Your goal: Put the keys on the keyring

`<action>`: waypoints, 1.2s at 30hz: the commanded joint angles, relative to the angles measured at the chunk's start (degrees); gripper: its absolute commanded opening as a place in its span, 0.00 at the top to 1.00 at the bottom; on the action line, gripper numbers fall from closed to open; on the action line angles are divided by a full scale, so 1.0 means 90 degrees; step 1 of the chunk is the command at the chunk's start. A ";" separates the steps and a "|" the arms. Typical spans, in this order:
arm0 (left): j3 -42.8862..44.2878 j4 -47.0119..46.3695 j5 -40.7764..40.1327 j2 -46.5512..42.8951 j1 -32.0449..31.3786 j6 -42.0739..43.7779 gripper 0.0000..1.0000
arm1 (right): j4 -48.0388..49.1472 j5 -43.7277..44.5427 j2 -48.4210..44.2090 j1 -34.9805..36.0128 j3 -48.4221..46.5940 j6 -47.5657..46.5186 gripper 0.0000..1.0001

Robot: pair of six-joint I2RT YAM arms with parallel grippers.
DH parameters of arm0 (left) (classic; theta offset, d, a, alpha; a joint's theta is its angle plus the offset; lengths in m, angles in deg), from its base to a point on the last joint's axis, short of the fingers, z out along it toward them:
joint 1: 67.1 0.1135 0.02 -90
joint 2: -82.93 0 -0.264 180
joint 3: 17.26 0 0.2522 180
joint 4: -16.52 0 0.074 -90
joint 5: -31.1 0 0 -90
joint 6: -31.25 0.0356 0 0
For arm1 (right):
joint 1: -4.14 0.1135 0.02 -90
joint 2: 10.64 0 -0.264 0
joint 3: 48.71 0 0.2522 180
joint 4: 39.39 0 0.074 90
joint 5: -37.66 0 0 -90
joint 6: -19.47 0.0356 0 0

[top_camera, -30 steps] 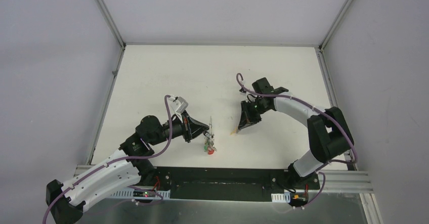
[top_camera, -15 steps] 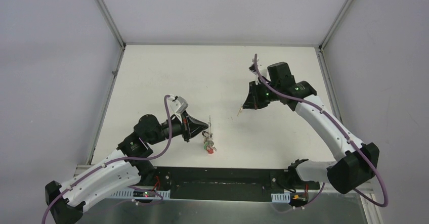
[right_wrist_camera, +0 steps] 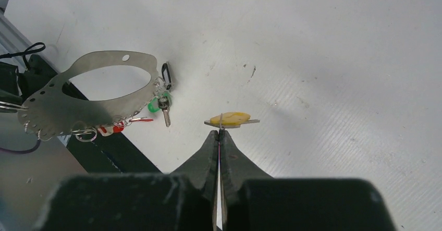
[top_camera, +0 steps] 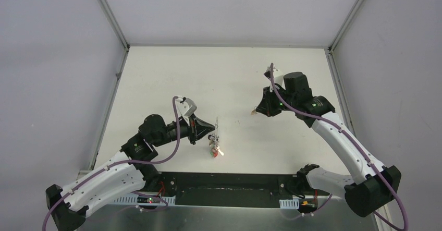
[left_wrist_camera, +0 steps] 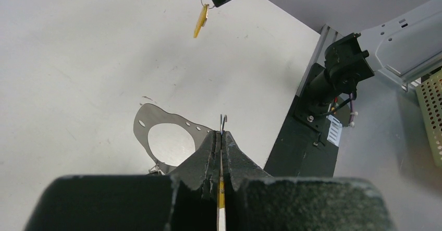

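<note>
My left gripper [top_camera: 213,129] is shut on the keyring [top_camera: 216,126], a thin grey metal loop held upright above the table. In the left wrist view its broad face with the big hole shows past the fingertips. The right wrist view shows the keyring [right_wrist_camera: 47,103] broadside, with red [right_wrist_camera: 108,129], green [right_wrist_camera: 152,106] and black [right_wrist_camera: 166,75] tagged keys hanging from it. My right gripper [right_wrist_camera: 219,132] is shut on the small ring of a yellow-tagged key [right_wrist_camera: 232,119], held in the air to the right of the keyring. That key [left_wrist_camera: 200,18] also shows in the left wrist view.
The white table [top_camera: 208,74] is walled on three sides. A black base rail [top_camera: 234,189] runs along the near edge, with the right arm's mount [left_wrist_camera: 333,85] on it.
My right gripper has risen from the table with the yellow-tagged key and swung back and to the right. The left gripper with the keyring barely moved.
</note>
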 commanded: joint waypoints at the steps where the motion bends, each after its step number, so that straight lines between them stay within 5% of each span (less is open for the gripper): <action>1: 0.0306 -0.0292 0.0203 0.0153 -0.0052 0.0124 1.00 | 0.0279 -0.0430 -0.0216 -0.0026 -0.0123 -0.0119 1.00; 19: 0.0248 -0.1181 0.0517 0.0543 -0.0049 0.0155 1.00 | 0.0291 -0.3612 0.0075 -0.0015 -0.0169 -0.0575 1.00; 36: 0.0441 -0.1534 0.0855 0.1498 -0.0047 -0.0487 1.00 | 0.0092 -0.4009 0.0113 0.0553 -0.0382 -0.0444 1.00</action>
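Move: The right hand holds the yellow-tagged key by its small ring; the middle of the keyring it is being taken to, a flat metal plate, lies about 16 cm to its left, 7 cm back and 3 cm below. The coloured tags already hanging there are about 16 cm left, 10 cm back and 11 cm down. From the left hand, pinching the keyring's edge, the yellow-tagged key is roughly 15 cm right, 8 cm ahead and 6 cm lower. Keeping its pinch on the small ring, the right hand carries the yellow-tagged key back about 9 cm, leftward about 6 cm and a little up, towards the keyring, swinging counter-clockwise some 30 degrees as its left side rolls up. The left hand, still gripping the plate's edge, eases about 3 cm right to meet it, dipping, rising and sinking again. ##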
